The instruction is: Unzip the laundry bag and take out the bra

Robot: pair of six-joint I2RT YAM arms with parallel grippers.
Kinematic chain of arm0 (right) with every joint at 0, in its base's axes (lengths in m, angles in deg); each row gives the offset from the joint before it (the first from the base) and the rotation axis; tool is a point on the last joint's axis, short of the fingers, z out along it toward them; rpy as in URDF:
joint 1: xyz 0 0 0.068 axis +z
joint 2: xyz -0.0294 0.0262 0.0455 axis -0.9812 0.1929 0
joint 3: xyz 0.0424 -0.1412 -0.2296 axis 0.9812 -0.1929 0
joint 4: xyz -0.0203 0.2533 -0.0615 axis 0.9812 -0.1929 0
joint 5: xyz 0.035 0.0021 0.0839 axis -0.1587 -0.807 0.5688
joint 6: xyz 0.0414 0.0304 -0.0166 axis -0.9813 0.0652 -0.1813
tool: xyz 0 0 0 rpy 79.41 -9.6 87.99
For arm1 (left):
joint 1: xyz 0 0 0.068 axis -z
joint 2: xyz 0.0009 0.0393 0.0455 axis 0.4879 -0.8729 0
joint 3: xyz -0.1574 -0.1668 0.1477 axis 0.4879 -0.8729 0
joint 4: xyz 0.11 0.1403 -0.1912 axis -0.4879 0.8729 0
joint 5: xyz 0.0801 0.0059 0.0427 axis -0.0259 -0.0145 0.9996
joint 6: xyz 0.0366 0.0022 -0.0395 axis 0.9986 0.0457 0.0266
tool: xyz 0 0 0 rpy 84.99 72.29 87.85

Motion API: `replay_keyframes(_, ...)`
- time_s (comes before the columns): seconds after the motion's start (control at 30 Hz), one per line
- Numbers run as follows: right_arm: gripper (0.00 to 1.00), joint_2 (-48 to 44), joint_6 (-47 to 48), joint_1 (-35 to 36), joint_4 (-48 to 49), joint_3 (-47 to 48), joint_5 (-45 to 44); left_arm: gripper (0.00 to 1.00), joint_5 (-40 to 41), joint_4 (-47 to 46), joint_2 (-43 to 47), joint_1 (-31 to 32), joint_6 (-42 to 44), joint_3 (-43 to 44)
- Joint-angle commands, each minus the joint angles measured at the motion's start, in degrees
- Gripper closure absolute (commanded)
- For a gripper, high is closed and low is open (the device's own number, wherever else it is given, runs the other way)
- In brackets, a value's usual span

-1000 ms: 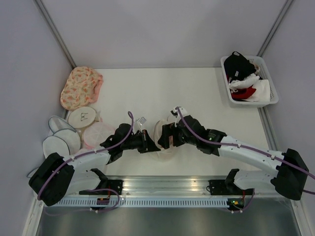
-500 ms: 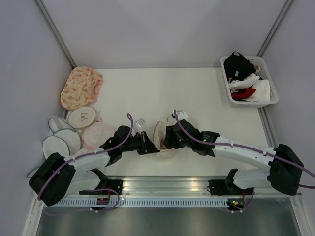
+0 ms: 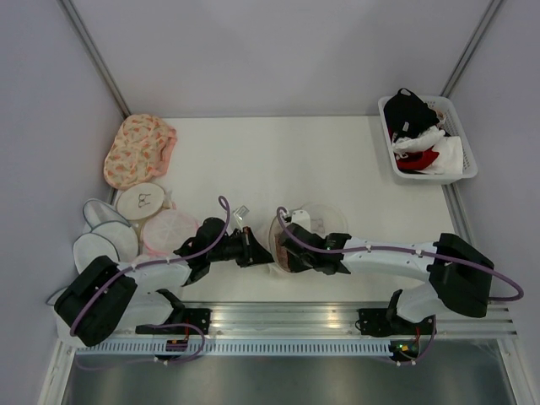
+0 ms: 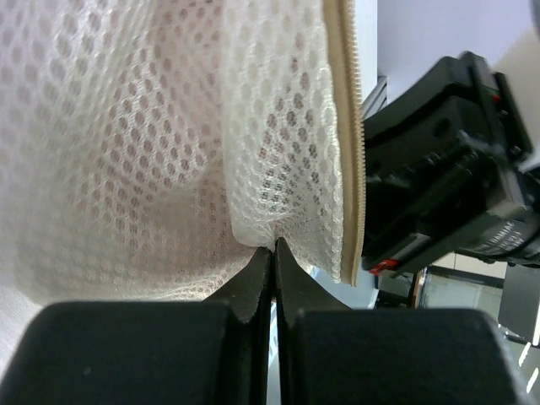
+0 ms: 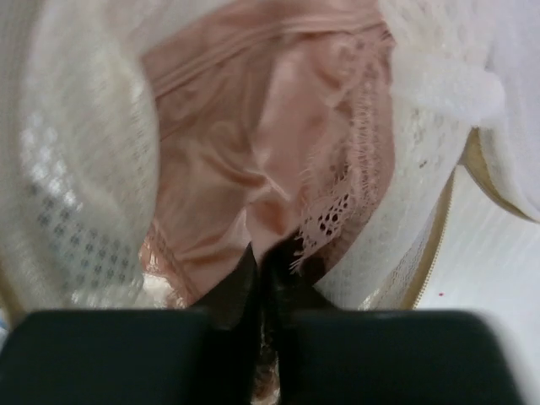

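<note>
The laundry bag (image 3: 325, 221), a cream-white mesh pouch, lies unzipped near the table's front edge between the two arms. My left gripper (image 3: 267, 253) is shut on a fold of its mesh (image 4: 126, 152), close to the tan zipper edge (image 4: 350, 152); its tips (image 4: 274, 245) pinch the net. My right gripper (image 3: 287, 256) reaches into the bag's mouth. In the right wrist view the pink satin and lace bra (image 5: 245, 152) fills the opening, with mesh wall (image 5: 67, 169) around it. The right gripper (image 5: 266, 253) has its fingers closed together on a fold of the pink fabric.
A white basket (image 3: 467, 173) of clothes stands at the back right. A peach floral bag (image 3: 137, 150) and several round pouches (image 3: 142, 201) lie along the left wall. The right arm's black body (image 4: 447, 169) is close beside the zipper edge.
The right gripper has moved down into the bag's opening and closed from wide open onto the pink fabric. The left gripper has kept its pinch on the mesh.
</note>
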State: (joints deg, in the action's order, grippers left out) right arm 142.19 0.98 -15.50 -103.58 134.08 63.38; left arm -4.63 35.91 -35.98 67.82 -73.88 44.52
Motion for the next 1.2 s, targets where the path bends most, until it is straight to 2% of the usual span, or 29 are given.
replay_keyframes(0.0, 0.99, 2.50, -1.41, 0.52, 1.11, 1.06, -2.63, 0.98, -1.67, -4.65, -0.14, 0.06, -1.72, -0.63)
replay_keyframes(0.17, 0.99, 0.23, -0.09, 0.87, 0.59, 3.00, -5.09, 0.98, -1.58, -3.16, 1.09, 0.06, -1.28, -0.63)
replay_keyframes(0.47, 1.00, -18.12, 4.48, 1.05, 0.76, 3.79, -9.31, 0.98, -1.32, -2.10, 1.53, 0.06, -0.75, -0.37)
replay_keyframes(0.73, 1.00, -21.48, 7.56, 1.05, -1.97, 7.92, -16.16, 0.98, -1.49, -2.80, 0.12, 0.06, -0.66, -0.02)
replay_keyframes(0.9, 1.00, -24.38, 11.15, 0.88, 0.14, 11.69, -29.42, 0.98, -1.41, -2.45, 0.21, 0.06, -0.66, -0.37)
replay_keyframes(1.0, 1.00, -24.74, 15.44, -1.40, 0.32, 17.05, -36.26, 0.98, -1.32, -1.92, 0.65, 0.06, -0.40, -0.46)
replay_keyframes(1.07, 1.00, -23.17, 18.27, -5.35, 0.50, 21.78, -38.39, 0.98, -1.23, -1.66, 0.91, 0.06, -0.40, -0.46)
replay_keyframes(1.17, 1.00, -18.95, 21.79, -14.21, 0.41, 27.24, -36.49, 0.98, -1.06, -0.96, 1.62, 0.06, -0.31, -0.11)
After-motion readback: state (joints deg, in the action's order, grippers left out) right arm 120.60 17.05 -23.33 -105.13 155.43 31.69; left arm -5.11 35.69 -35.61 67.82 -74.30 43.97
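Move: The pink bra lies right at your right fingertips, down in the open laundry bag, its middle about 2 cm ahead and 2 cm to the left; the bag's middle is about 1 cm left and 2 cm ahead. The opened lid lies some 8 cm right and 9 cm ahead, and the white basket about 38 cm right and 32 cm ahead. From the left gripper the bra is about 6 cm to the right and 3 cm ahead, slightly lower. Shut the right gripper fully on the pink bra while dipping about 1 cm more, then pull it steeply up out of the bag, nearly 30 cm in all, swinging forward and right towards the white basket in the last part. Tip the fingers up by some 40 degrees and turn them clockwise on the way. Keep the left gripper still, pinching the bag's side. ##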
